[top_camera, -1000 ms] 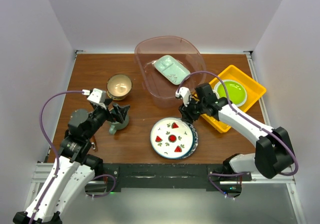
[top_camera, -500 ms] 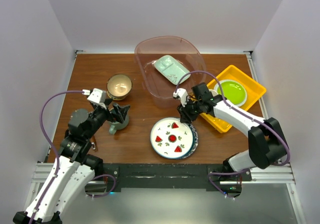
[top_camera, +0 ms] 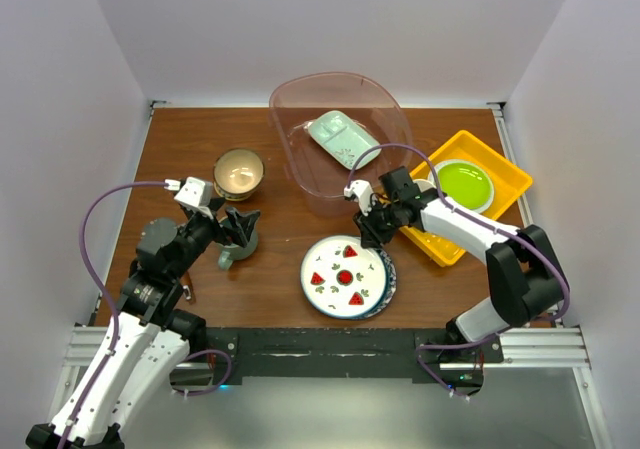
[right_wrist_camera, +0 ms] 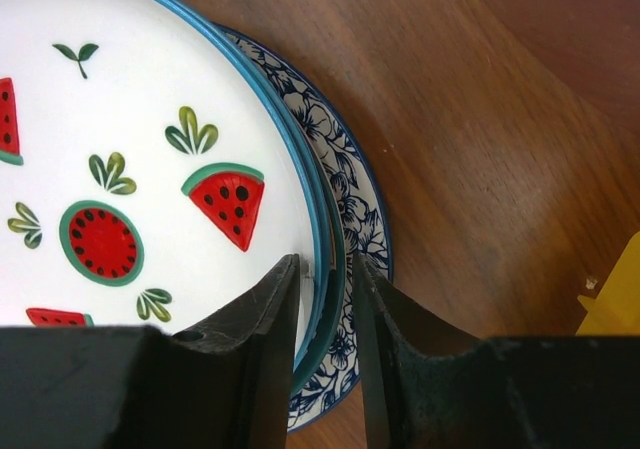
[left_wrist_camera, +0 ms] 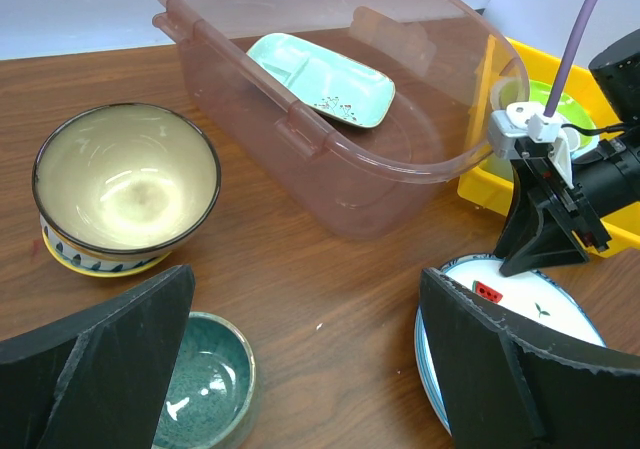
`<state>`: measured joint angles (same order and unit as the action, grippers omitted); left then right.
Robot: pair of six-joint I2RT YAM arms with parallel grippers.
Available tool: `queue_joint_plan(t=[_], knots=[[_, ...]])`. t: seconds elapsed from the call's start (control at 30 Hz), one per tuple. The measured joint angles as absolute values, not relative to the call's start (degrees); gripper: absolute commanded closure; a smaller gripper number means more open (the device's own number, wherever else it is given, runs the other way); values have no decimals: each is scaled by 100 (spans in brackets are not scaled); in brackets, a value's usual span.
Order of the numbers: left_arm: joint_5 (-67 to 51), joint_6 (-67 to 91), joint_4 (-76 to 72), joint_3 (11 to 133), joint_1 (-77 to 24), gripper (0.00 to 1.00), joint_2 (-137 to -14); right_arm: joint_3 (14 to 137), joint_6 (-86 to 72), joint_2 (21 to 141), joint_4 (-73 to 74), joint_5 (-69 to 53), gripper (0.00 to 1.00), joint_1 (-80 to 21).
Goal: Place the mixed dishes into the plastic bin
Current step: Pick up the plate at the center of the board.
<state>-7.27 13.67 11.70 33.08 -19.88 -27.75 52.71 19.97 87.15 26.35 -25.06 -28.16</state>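
A white plate with watermelon pictures (top_camera: pixel 340 274) lies on a blue floral plate (right_wrist_camera: pixel 352 209) at the front middle of the table. My right gripper (right_wrist_camera: pixel 327 269) points down at their right edge, jaws narrow but open. One finger is over the white face, the other over the floral plate, with the watermelon plate's teal rim (right_wrist_camera: pixel 318 204) between them. My left gripper (left_wrist_camera: pixel 310 369) hangs wide open well above the table, a teal mug (left_wrist_camera: pixel 205 384) by its left finger. A tan bowl (top_camera: pixel 239 171) stands behind it. The plastic bin (top_camera: pixel 283 139) at the back holds a mint divided tray (top_camera: pixel 342 139).
A yellow tray (top_camera: pixel 505 174) with a lime-green plate (top_camera: pixel 463 184) sits at the right, just behind my right arm. White walls close in the table on three sides. Bare wood shows between the bowl, the bin and the plates.
The right gripper's jaws have narrowed about the watermelon plate's rim and the arm has eased slightly down. The left arm has not moved.
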Motion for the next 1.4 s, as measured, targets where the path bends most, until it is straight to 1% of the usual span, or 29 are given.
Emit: queue_joint_plan(t=[0.1,0.13,0.37,0.6,1.4], knots=[[-727,1367,1170,3308,-1988,0,-2775,5306,2001,8774,2648,-2508,74,-2816],[-727,1367,1170,3308,-1988,0,-2775,5321,1997,8792,2652,-2508,78,-2816],[-729,1367,1170,3308,-1988,0,-2775,5352,1997,8803,2676,-2521,92,-2827],[-729,1367,1170,3308,-1988,0,-2777,5376,2012,8739,2692,-2517,100,-2827],[-840,1367,1168,3308,-1988,0,-2845,5376,2268,8298,2842,-2580,100,-2805]])
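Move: The right hand's half-open fingers already straddle the watermelon plate's forward-right rim; the plate's middle lies about 7 cm back and 5 cm left, roughly 1 cm lower. The patterned plate beneath is centred some 6 cm back and 4 cm left. The plastic bin stands about 18 cm ahead and 5 cm left, the yellow tray 9 cm ahead and 17 cm right. From the left hand, the watermelon plate is about 16 cm right, 7 cm back and 20 cm down. The right fingers close, pinch the watermelon plate's forward-right rim, then raise that edge about 2.5 cm. ##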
